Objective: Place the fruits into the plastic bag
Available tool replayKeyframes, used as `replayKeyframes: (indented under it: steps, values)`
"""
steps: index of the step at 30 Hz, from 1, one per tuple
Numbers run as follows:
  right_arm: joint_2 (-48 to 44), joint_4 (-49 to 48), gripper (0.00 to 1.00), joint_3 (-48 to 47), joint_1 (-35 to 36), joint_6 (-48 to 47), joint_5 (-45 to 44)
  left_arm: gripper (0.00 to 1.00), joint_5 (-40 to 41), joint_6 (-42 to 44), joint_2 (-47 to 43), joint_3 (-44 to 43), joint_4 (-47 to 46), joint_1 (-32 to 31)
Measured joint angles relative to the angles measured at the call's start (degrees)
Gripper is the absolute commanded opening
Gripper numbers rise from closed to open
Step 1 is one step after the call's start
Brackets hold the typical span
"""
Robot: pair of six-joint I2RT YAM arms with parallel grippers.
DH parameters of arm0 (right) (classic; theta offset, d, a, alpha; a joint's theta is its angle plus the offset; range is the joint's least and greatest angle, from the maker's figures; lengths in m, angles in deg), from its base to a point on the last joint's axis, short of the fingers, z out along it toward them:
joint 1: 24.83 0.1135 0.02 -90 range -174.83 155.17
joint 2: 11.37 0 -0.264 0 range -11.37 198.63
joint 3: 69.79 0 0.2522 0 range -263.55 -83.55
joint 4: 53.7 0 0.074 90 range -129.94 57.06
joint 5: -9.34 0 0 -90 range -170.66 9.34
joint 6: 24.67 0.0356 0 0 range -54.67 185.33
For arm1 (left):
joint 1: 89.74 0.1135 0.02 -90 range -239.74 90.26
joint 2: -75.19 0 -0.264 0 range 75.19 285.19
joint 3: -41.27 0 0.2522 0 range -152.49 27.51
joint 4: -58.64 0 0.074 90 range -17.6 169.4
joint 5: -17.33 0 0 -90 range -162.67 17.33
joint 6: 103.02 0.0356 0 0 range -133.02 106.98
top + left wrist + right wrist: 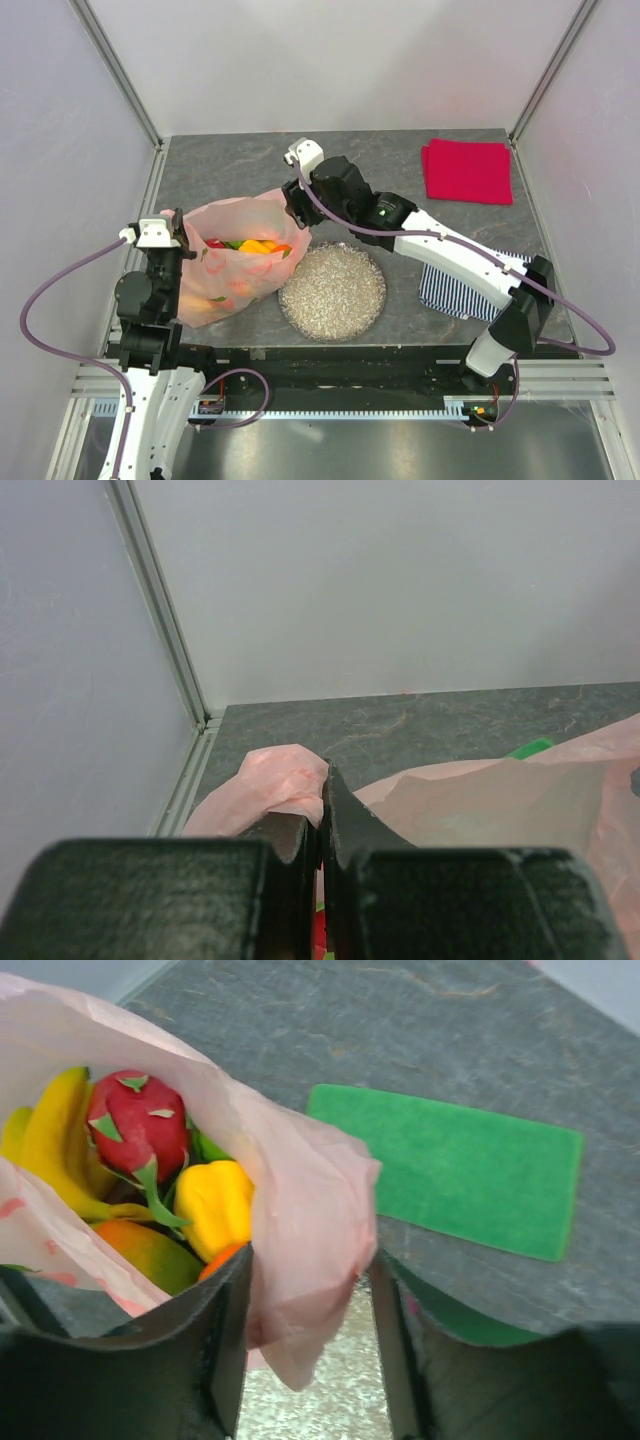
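The pale pink plastic bag (232, 270) stands open on the table's left side, with the fruits (252, 245) inside. My left gripper (325, 780) is shut on the bag's left rim (285, 775) and holds it up. In the right wrist view a yellow banana bunch (45, 1140), a red piece with green scales (140, 1125), a yellow piece (215, 1205) and an orange-green piece (150, 1252) lie in the bag (300, 1175). My right gripper (310, 1260) straddles a fold of the bag's right rim, its jaws still apart.
A speckled grey plate (332, 292) sits just right of the bag, under my right gripper. A flat green cloth (450, 1165) lies behind the bag. A red folded cloth (467, 170) is at the back right, and a striped cloth (452, 288) lies under the right arm.
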Motion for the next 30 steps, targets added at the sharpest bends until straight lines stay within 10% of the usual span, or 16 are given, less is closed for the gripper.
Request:
replayKeyframes:
  steps: [2, 6, 18, 30]
  values:
    - [0.8, -0.3, 0.16, 0.0, -0.3, 0.2, 2.2, 0.01, -0.1, 0.0, 0.3, 0.0, -0.2, 0.0]
    - [2.1, -0.2, 0.01, -1.6, -1.5, 0.8, 5.3, 0.01, -0.3, -0.9, 2.1, -0.3, -0.4, 0.0]
    - [13.6, 5.0, 0.00, -34.6, -1.9, -3.2, 8.2, 0.02, 3.8, -1.2, 11.5, -14.4, -0.8, 0.0]
    - [14.5, 5.6, 0.00, -30.9, -2.6, -3.8, 8.0, 0.02, 3.2, -1.6, 9.1, -11.4, 1.3, 0.0]
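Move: The bag's right rim already stands between the right hand's half-open fingers, practically at the hand point. The yellow pepper inside lies about 10 cm to the left, 2 cm ahead and 16 cm below. The round tray's middle is about 7 cm to the right and 27 cm below, level fore-and-aft; the green cloth is some 20 cm ahead, 2 cm right, equally low. From the left hand, already holding the left rim, the right rim lies roughly 22 cm right, 5 cm ahead and 5 cm lower. Almost in place, the right fingers close fully and pinch the bag's right rim; then that hand pulls it up about 15 cm, drifting forward and left and tipping slightly upward, before sinking back some 5 cm. The left hand keeps its pinch on the left rim, rising with it and then easing part of the way down. ##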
